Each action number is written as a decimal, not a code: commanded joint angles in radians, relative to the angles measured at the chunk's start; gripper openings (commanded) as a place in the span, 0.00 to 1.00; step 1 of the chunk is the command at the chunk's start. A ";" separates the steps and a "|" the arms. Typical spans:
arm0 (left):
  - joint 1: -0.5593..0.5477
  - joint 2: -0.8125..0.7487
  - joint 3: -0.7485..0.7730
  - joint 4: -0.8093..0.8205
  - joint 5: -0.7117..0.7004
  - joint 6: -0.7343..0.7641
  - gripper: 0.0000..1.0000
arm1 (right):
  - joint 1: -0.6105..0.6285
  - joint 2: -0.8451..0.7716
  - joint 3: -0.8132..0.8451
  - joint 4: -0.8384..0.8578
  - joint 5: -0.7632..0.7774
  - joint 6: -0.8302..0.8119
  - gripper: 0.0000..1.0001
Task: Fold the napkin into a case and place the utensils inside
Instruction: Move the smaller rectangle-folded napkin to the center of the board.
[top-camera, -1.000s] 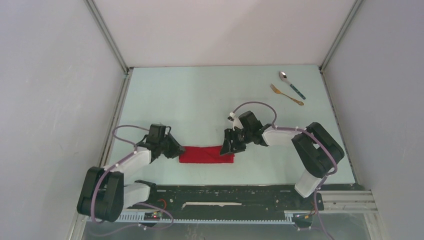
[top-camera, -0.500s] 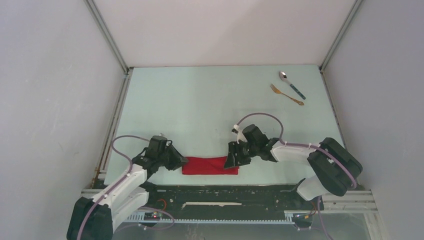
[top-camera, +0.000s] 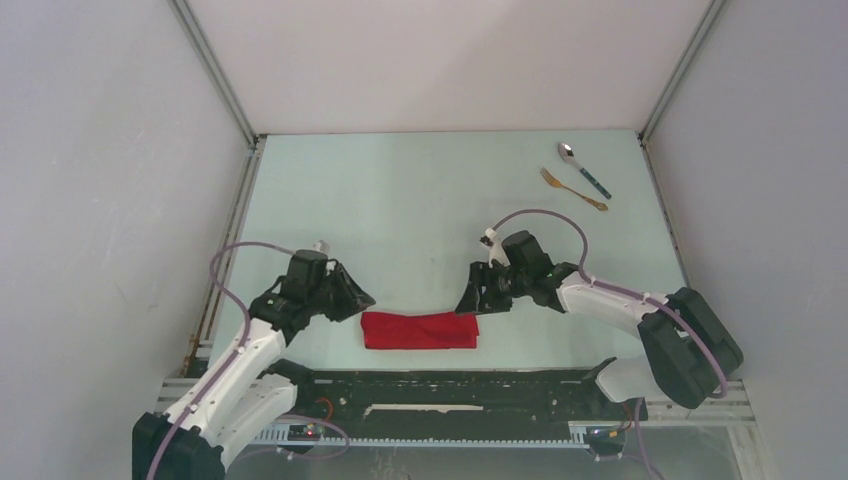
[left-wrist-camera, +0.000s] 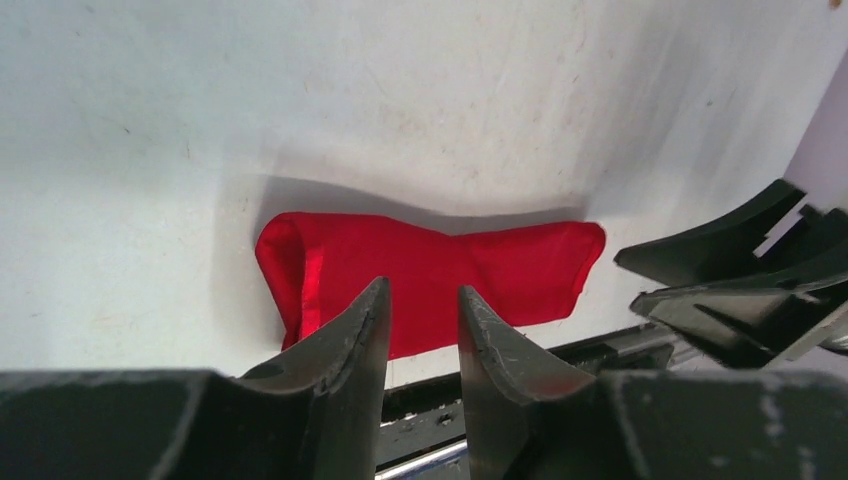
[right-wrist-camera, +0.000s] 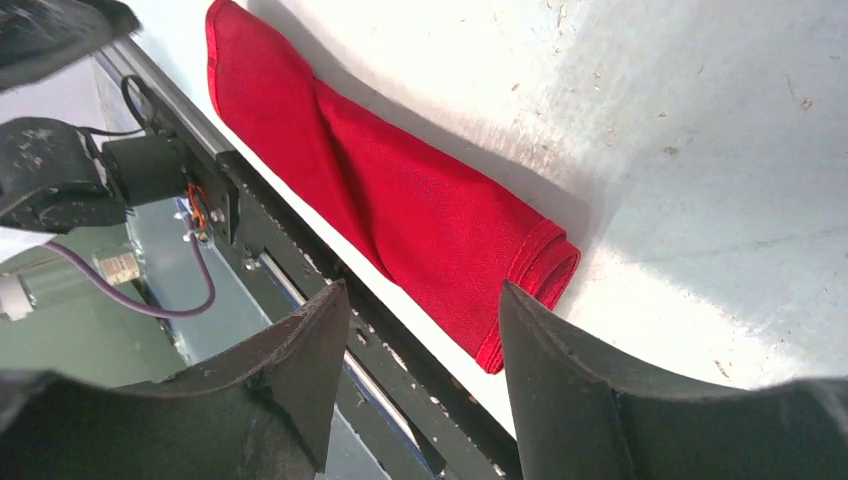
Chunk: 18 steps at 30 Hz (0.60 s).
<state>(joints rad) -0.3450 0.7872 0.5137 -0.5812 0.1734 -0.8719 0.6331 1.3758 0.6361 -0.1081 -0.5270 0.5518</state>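
The red napkin (top-camera: 420, 330) lies flat as a narrow folded strip, the case, close to the table's near edge. In the left wrist view the napkin (left-wrist-camera: 440, 265) shows a rolled left end. In the right wrist view the napkin (right-wrist-camera: 400, 200) shows layered edges at its right end. My left gripper (top-camera: 357, 298) hovers just off its left end, and there my left gripper (left-wrist-camera: 422, 292) stands open by a narrow gap, nothing in it. Above the strip's right end my right gripper (top-camera: 474, 300) hovers; my right gripper (right-wrist-camera: 422, 292) is open and empty. The utensils, a teal-handled spoon (top-camera: 583, 168) and a gold fork (top-camera: 573, 189), rest far back right.
A black rail (top-camera: 450, 385) runs along the near edge right beside the cloth. Grey enclosure walls close off the left, right and back sides. The right arm's fingers (left-wrist-camera: 740, 280) show at the right of the left wrist view.
The red strip has slid toward the near edge. Both grippers have since drawn up and off its ends, and the left one's jaws have widened.
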 joint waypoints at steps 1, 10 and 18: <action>-0.008 0.042 -0.044 0.053 0.110 0.031 0.37 | -0.010 -0.006 0.026 0.061 -0.067 0.038 0.65; -0.009 0.121 -0.172 0.121 -0.021 -0.022 0.38 | -0.032 0.157 0.016 0.151 -0.032 0.023 0.64; -0.029 0.071 -0.078 0.020 -0.099 0.030 0.38 | 0.020 0.046 0.046 0.020 0.022 0.027 0.65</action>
<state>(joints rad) -0.3698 0.9237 0.3702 -0.5144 0.1467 -0.8795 0.6228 1.5314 0.6388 -0.0109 -0.5529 0.5858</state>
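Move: The folded napkin lies lengthwise across the near side of the board, its middle about 3 cm back, 9 cm right and 8 cm below the left gripper; its left end is some 3 cm back and 1 cm left of that gripper. The table's near edge runs about 8 cm behind the napkin's middle. From the right gripper, the napkin's middle is about 8 cm left, 2 cm back and 4 cm below. Lower the left gripper some 7 cm while drawing it back about 3 cm, tipping its fingers roughly 10 degrees further down, until the tips settle on the napkin's left end. Lift the right gripper slightly, then bring it down to about 3 cm below where it began, pressing its tips onto the right end. Keep both grippers at their present openings. ##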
